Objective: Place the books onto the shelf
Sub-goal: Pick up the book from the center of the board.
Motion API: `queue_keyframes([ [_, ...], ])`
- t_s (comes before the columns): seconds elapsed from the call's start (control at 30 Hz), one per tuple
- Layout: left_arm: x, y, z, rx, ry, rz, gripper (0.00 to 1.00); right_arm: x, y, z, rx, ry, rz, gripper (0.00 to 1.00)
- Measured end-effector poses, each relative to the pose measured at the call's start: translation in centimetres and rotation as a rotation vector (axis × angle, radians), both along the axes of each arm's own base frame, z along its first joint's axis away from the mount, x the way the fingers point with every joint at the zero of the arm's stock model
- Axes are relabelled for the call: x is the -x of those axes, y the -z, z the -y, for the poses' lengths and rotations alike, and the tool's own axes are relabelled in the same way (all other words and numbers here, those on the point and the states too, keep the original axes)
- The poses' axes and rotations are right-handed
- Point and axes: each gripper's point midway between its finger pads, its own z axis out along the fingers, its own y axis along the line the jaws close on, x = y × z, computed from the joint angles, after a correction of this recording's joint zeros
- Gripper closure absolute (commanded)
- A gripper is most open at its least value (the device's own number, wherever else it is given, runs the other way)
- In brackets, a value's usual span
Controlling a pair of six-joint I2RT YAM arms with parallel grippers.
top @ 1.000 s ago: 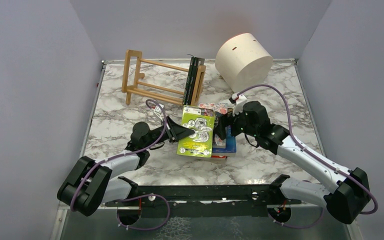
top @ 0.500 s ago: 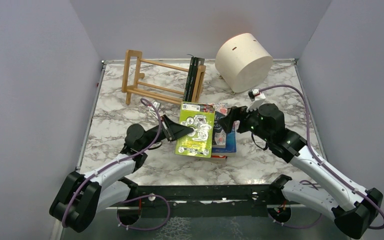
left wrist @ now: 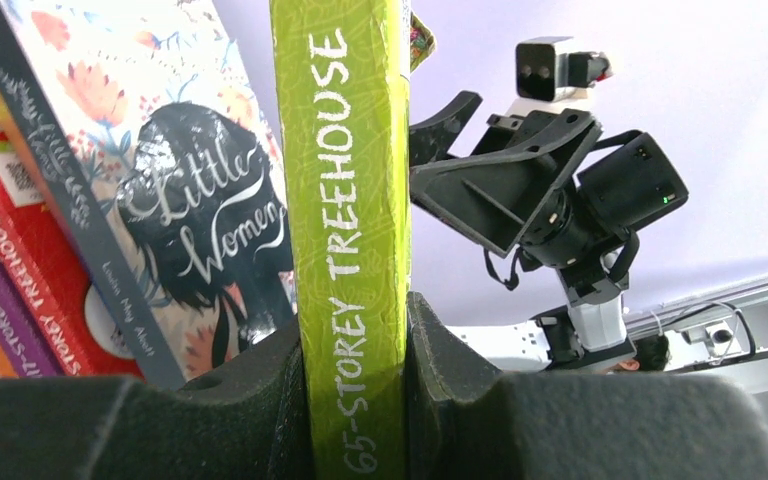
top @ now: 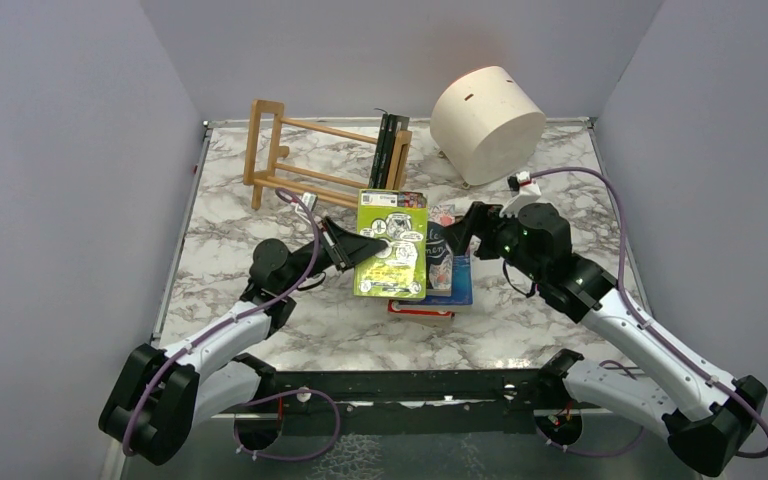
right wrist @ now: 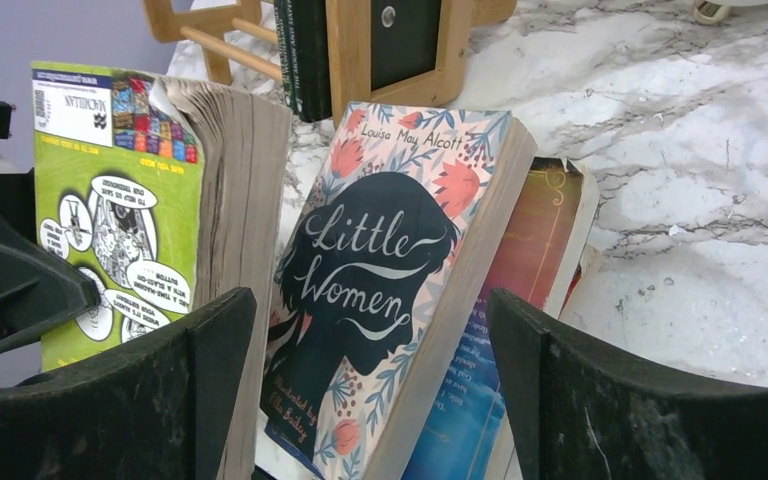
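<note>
My left gripper (top: 357,246) is shut on the spine of a lime green book (top: 392,245), holding it tilted up above the table; the spine (left wrist: 350,190) sits between the two pads (left wrist: 430,350). A floral "Little Women" book (right wrist: 380,290) lies on a low stack of books (top: 430,298) with blue, red and purple covers. Just right of that stack, my right gripper (top: 473,233) stands open, with "Little Women" in front of its fingers (right wrist: 210,390) and untouched. At the back left is the shelf (top: 305,165), two dark books (top: 388,155) standing at its right end.
A cream cylindrical drum (top: 487,120) lies at the back right, close behind my right arm. Grey walls close the marble table (top: 240,240) on three sides. The shelf's right end post (right wrist: 400,45) stands just beyond the lifted book.
My left gripper has lifted the lime green book and carried it back toward the shelf. My right gripper has risen and narrowed a little.
</note>
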Motion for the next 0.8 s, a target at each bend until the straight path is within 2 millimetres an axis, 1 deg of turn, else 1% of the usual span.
queue_keyframes([
  [0.07, -0.3, -0.8, 0.0, 0.005, -0.009, 0.018, 1.00, -0.1, -0.2, -0.1, -0.006, 0.005, -0.002, 0.23],
  [0.2, -0.8, -1.7, 0.1, 0.008, -0.022, 0.037, 1.00, -0.6, -1.4, 0.0, -0.022, 0.026, 0.012, 0.31],
  [0.27, -0.9, -1.7, 0.1, 0.006, -0.027, 0.038, 1.00, -0.8, -1.8, 0.0, -0.028, 0.037, 0.020, 0.32],
  [0.33, -1.1, -1.5, 0.1, -0.003, -0.034, 0.034, 1.00, -1.0, -2.1, 0.1, -0.031, 0.047, 0.024, 0.39],
  [0.47, -1.3, -1.1, 0.0, -0.020, -0.042, 0.027, 1.00, -1.6, -2.5, 0.0, -0.032, 0.067, 0.022, 0.47],
  [0.63, -1.6, -0.9, 0.1, -0.039, -0.049, 0.015, 1.00, -2.5, -3.7, 0.0, -0.040, 0.099, 0.024, 0.49],
  [0.7, -1.8, -1.5, 0.2, -0.036, -0.049, 0.023, 1.00, -2.6, -4.2, 0.0, -0.055, 0.111, 0.026, 0.50],
  [0.8, -2.1, -2.7, 0.4, -0.026, -0.051, 0.045, 1.00, -2.6, -4.2, 0.0, -0.073, 0.119, 0.021, 0.51],
])
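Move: The left hand already holds the green book. The open shelf space lies about 22 cm ahead, 4 cm left and 8 cm below it; the black books are about 22 cm ahead, level sideways and 8 cm below. Little Women tops the pile some 3 cm ahead, 11 cm right and 13 cm below. From the empty right hand, the green book's middle is some 13 cm left and about level otherwise. Both hands rise and edge shelfward: left 3.5 cm, still gripping the green book; empty right 5 cm, fingers half-closing. ##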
